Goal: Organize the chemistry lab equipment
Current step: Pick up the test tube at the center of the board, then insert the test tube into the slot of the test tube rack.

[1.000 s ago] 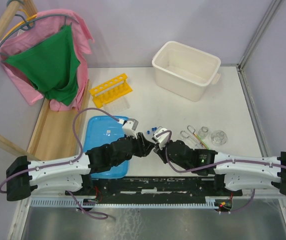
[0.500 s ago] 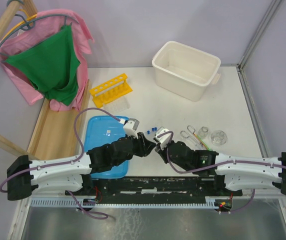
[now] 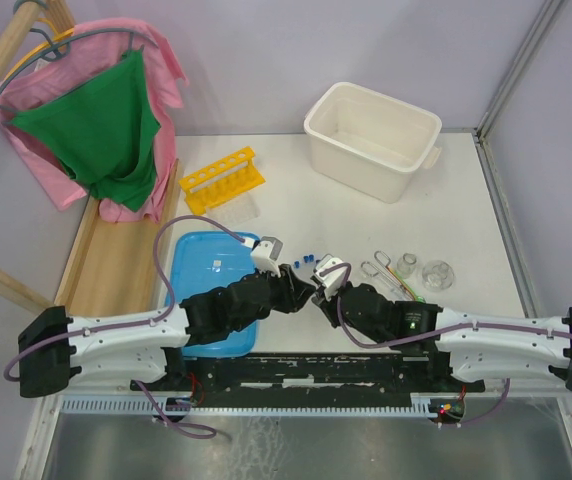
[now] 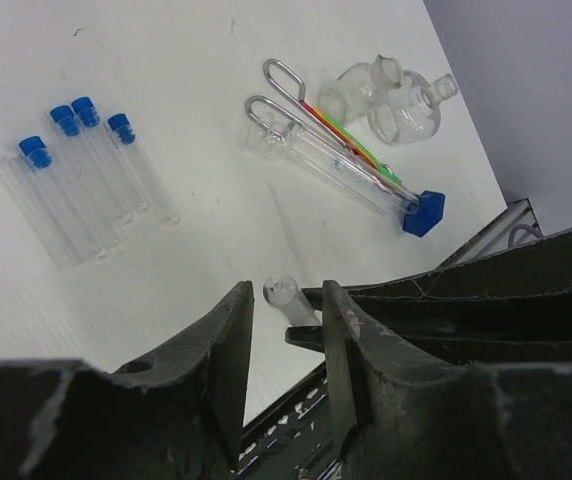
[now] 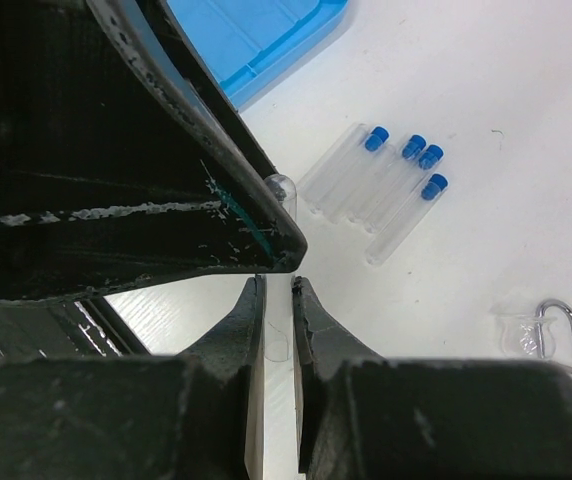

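My right gripper (image 5: 276, 285) is shut on a clear tube (image 5: 280, 188) and holds it well above the table. My left gripper (image 4: 284, 305) is open, and its fingers (image 4: 231, 340) stand either side of that tube's free end (image 4: 288, 296). The two grippers meet at the table's near middle (image 3: 311, 287). Several blue-capped tubes (image 4: 76, 180) lie side by side on the table, also seen in the right wrist view (image 5: 386, 185). The metal tongs (image 4: 286, 110) lie with coloured rods (image 4: 358, 148) beside two glass flasks (image 4: 391, 95). The yellow rack (image 3: 223, 178) stands at the back left.
A blue ribbed tray (image 3: 204, 275) lies under the left arm. A large white tub (image 3: 371, 125) stands at the back. A wooden rail and hanging pink and green cloths (image 3: 106, 130) are at the left edge. A frame post runs along the right side.
Both grippers have shifted slightly right and away from the bases, staying together. The lying tubes, tongs and flasks have not moved.
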Robot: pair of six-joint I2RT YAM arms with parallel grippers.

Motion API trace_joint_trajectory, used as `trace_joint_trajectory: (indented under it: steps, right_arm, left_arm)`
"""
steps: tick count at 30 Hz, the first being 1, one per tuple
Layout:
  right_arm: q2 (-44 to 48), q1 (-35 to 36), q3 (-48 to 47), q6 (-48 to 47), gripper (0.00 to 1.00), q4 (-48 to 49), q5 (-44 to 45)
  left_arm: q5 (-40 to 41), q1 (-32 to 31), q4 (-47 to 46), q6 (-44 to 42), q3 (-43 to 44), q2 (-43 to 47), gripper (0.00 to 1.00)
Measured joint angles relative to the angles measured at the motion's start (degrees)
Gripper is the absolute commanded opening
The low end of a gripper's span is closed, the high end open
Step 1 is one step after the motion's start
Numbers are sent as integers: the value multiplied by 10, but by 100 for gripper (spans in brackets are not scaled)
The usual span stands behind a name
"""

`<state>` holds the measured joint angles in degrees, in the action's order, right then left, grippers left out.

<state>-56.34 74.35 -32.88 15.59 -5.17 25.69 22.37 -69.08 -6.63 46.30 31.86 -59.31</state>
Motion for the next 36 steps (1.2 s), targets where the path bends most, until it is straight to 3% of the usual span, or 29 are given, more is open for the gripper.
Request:
trace_joint_trajectory:
  steps: [8, 17, 19, 24, 32, 36]
  right_arm:
    - [2, 3, 0, 2, 13, 0, -7]
    - [2, 3, 0, 3, 14, 0, -12]
    - [2, 3, 0, 5, 26, 1, -12]
    - [4, 4, 0, 9, 46, 0, -12]
    - [51, 7, 2, 11, 47, -18, -13]
    - [53, 7, 2, 21, 47, -38, 11]
  left_arm:
    - [5, 0, -13, 0, -3, -2, 37]
    - [11, 0, -21, 3, -8, -2, 9]
    - [11, 0, -21, 7, -8, -1, 4]
    - [33, 5, -9, 10, -8, 7, 3]
    - [71, 75, 43, -6, -7, 19, 3]
    - [81, 151, 75, -42, 10, 18, 3]
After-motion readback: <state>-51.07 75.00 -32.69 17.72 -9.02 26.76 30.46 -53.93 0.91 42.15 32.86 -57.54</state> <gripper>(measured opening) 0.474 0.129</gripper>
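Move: The test tube is still in my right fingers, its middle only about 1 cm ahead and 1 cm to the left of that hand, and roughly 1 cm to the right of my half-open left hand and 1 cm below it. The capped tubes lie some 7 cm ahead of my left hand, 1 cm right, about 14 cm down. The middle of the blue tray is about 24 cm to its left and level with it. The yellow rack is around 29 cm ahead and 21 cm left. I shut my left fingers on the test tube while my right hand holds it nearly still. Once it is pinched, I open the right fingers and ease that hand only a centimetre or two up and to the right. My left hand keeps its grip and speeds off left and forward about 12 cm, roughly level, towards the rack, turning some 20 degrees counter-clockwise. ##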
